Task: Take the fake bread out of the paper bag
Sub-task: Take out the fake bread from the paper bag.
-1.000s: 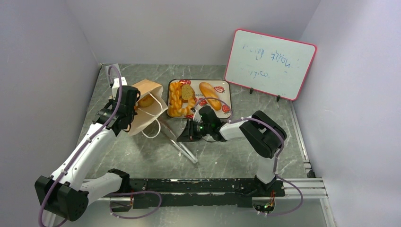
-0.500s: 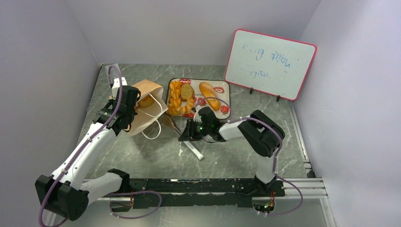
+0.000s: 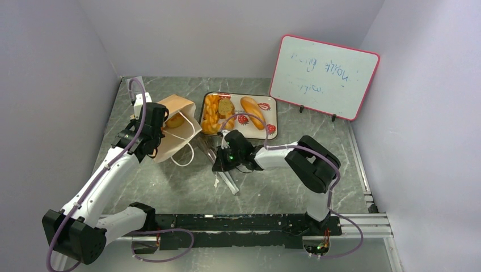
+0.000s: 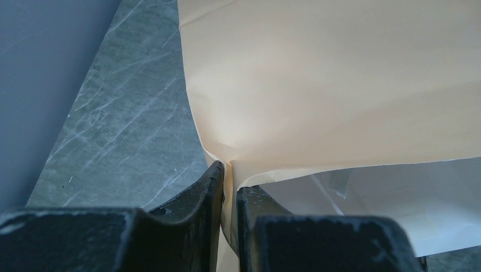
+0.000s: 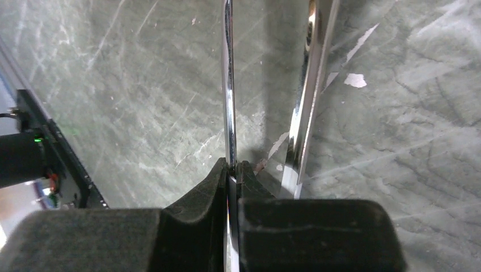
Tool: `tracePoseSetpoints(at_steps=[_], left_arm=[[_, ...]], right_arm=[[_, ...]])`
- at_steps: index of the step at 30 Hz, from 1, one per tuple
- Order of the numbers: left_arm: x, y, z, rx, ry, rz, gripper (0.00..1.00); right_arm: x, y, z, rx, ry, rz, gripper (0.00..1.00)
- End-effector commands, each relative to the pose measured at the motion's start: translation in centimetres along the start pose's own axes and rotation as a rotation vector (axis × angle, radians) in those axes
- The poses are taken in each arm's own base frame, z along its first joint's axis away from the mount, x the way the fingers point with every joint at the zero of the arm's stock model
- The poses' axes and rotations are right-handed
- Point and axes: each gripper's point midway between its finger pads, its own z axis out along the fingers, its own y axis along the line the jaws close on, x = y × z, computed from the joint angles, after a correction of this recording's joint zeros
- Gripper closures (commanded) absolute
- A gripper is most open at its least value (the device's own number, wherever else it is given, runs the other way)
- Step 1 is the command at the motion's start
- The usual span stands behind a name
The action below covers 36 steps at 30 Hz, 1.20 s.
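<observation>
The tan paper bag point(image 3: 173, 136) lies on its side at the left, mouth toward the tray, with one golden fake bread point(image 3: 174, 120) showing inside. My left gripper point(image 3: 159, 126) is shut on the bag's edge; in the left wrist view a fold of the paper bag point(image 4: 340, 85) is pinched between the left gripper's point(image 4: 230, 170) jaws. More bread, a braided twist point(image 3: 210, 113), a round slice point(image 3: 226, 106) and a loaf point(image 3: 251, 112), lies on the strawberry-print tray point(image 3: 271, 116). My right gripper point(image 3: 218, 164) point(image 5: 233, 167) is shut on one arm of the silver tongs point(image 3: 228, 182) point(image 5: 228, 85).
The tongs' second arm point(image 5: 309, 102) runs free beside the held one, just above the grey marbled table. A pink-framed whiteboard point(image 3: 323, 76) leans at the back right. A black rail point(image 3: 255, 224) crosses the near edge. The bag's white cord handle point(image 3: 184, 158) loops onto the table.
My right gripper has stayed about in place and its jaws have closed on one arm of the tongs, which shifted slightly. The left gripper and bag have not moved.
</observation>
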Motion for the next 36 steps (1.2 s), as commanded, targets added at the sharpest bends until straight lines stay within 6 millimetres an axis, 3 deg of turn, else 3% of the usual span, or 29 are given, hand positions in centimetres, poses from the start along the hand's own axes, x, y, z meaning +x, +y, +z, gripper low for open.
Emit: tracePoseSetpoints(at_steps=[1, 6, 20, 25, 29, 36], left_arm=[[-1.1, 0.4, -0.5, -0.010, -0.030, -0.052, 0.93], [-1.1, 0.5, -0.7, -0.004, -0.036, -0.064, 0.93], [-1.7, 0.6, -1.3, 0.010, -0.052, -0.076, 0.93], [-1.8, 0.7, -1.5, 0.012, -0.055, -0.075, 0.93], [-1.7, 0.8, -1.5, 0.013, -0.057, -0.072, 0.93], [-1.8, 0.7, -1.4, 0.016, -0.058, -0.072, 0.93]], right_arm=[[3.0, -2.5, -0.4, 0.199, 0.083, -0.077, 1.00], [4.0, -1.9, -0.1, 0.269, 0.102, -0.184, 1.00], [6.1, 0.4, 0.6, 0.285, 0.134, -0.269, 1.00], [6.5, -0.1, 0.4, 0.340, 0.126, -0.317, 0.79], [4.8, 1.4, 0.3, 0.359, 0.075, -0.366, 0.60], [3.3, 2.7, -1.0, 0.418, 0.015, -0.423, 0.48]])
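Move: The tongs lie on the table under the right hand, with one arm already pinched near its white handle. Their middle is about 2 cm ahead of this hand, 1 cm left and 1 cm below. The round bread in the paper bag is some 16 cm ahead, 14 cm left and 4 cm higher; the tray's middle is about 20 cm ahead and 8 cm right, at table height. From the left hand, the tongs lie about 6 cm back, 22 cm right and 20 cm below. The tongs, still pinched by one arm, are dragged over the table by the right hand, back towards the base and to the left by about 5 cm in all, away from the tray. The wrist keeps tilting the fingers more steeply down, turning some 25 degrees in total. Near the end the fingers open about halfway and let go of the arm, staying low on either side of it. ##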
